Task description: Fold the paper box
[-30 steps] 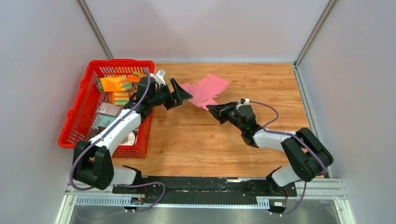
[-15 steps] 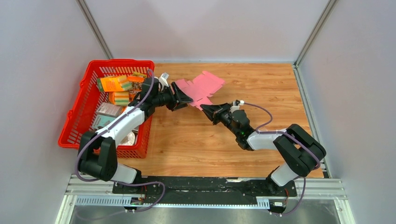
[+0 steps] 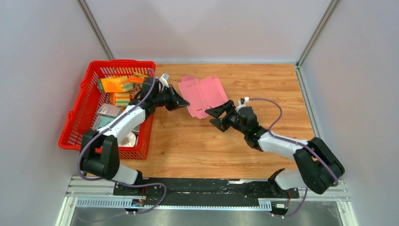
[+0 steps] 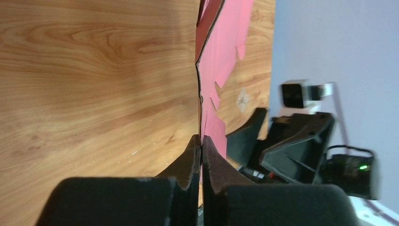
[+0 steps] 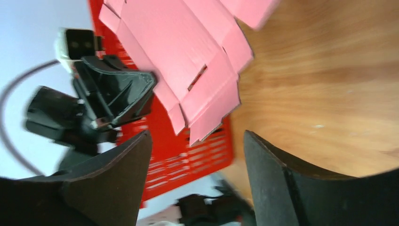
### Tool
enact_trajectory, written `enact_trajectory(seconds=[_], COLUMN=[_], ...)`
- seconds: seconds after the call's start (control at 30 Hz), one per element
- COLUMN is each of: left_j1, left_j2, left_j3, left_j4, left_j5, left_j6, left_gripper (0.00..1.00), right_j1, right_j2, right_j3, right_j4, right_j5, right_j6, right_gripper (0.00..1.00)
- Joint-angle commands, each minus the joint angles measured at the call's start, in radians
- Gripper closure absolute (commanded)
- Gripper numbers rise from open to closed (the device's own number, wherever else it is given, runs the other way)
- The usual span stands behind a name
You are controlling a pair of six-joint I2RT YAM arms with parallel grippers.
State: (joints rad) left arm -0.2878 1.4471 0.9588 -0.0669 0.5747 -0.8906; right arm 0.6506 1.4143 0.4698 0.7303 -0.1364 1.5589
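The paper box point(image 3: 203, 93) is a flat pink flapped cut-out, held off the wooden table at the back centre. My left gripper point(image 3: 185, 104) is shut on its left edge; in the left wrist view the jaws point(image 4: 202, 141) pinch the thin sheet point(image 4: 221, 52) edge-on. My right gripper point(image 3: 210, 117) stands open just below the sheet's near right corner, not touching it. In the right wrist view the two fingers point(image 5: 197, 135) are spread wide with nothing between them, and the pink sheet point(image 5: 188, 52) hangs just beyond the tips.
A red plastic basket point(image 3: 76, 117) stands at the left with several printed packages point(image 3: 113, 84) in it, close behind the left arm. Grey walls close in the table on three sides. The right gripper's black body point(image 4: 291, 146) shows beyond the sheet in the left wrist view.
The left gripper has shut on the sheet's left edge. The right gripper has let go of the sheet and opened. The sheet has swung flatter and slightly left.
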Motion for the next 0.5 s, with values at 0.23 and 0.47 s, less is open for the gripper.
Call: enact_trajectory(seconds=[0.23, 0.47], left_j1=[-0.057, -0.155], left_j2=[0.015, 0.085], left_j3=[0.243, 0.518], left_j4=[-0.377, -0.762], left_j5=[-0.146, -0.29], left_j6=[0.333, 0.59], left_gripper=[1.0, 1.0], right_j1=[-0.026, -0.092], right_j2=[-0.155, -0.15], right_j3=[0.642, 0.757], right_j4=[-1.511, -1.47], right_j5=[0.181, 0.111], right_j6=[-1.313, -1.517], right_gripper=[0.24, 0.28])
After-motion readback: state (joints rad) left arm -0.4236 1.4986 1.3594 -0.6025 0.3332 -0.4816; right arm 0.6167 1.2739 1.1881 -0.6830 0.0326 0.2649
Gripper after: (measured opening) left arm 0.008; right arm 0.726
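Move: The left hand already pinches the pink paper box, still a flat sheet, by its left edge; the sheet's middle lies about 5 cm ahead and 6 cm to the right, near its height. The red basket's middle is some 37 cm to its left, 2 cm back and 12 cm lower. From the right hand, open and empty, the sheet's middle is about 10 cm ahead and 2 cm left, much at its height; the left gripper is 5 cm ahead and 8 cm left, roughly 2 cm higher. The left fingers keep their pinch on the paper box's left edge, dipping about 1 cm before lifting to 3 cm above the start, tilting some 25 degrees with a slight clockwise turn. The right hand, already free of the sheet, draws right about 10 cm, away from its near flap, ending some 4 cm higher; its wrist rolls about 70 degrees, swinging the open fingers from forward-left to steeply down. ##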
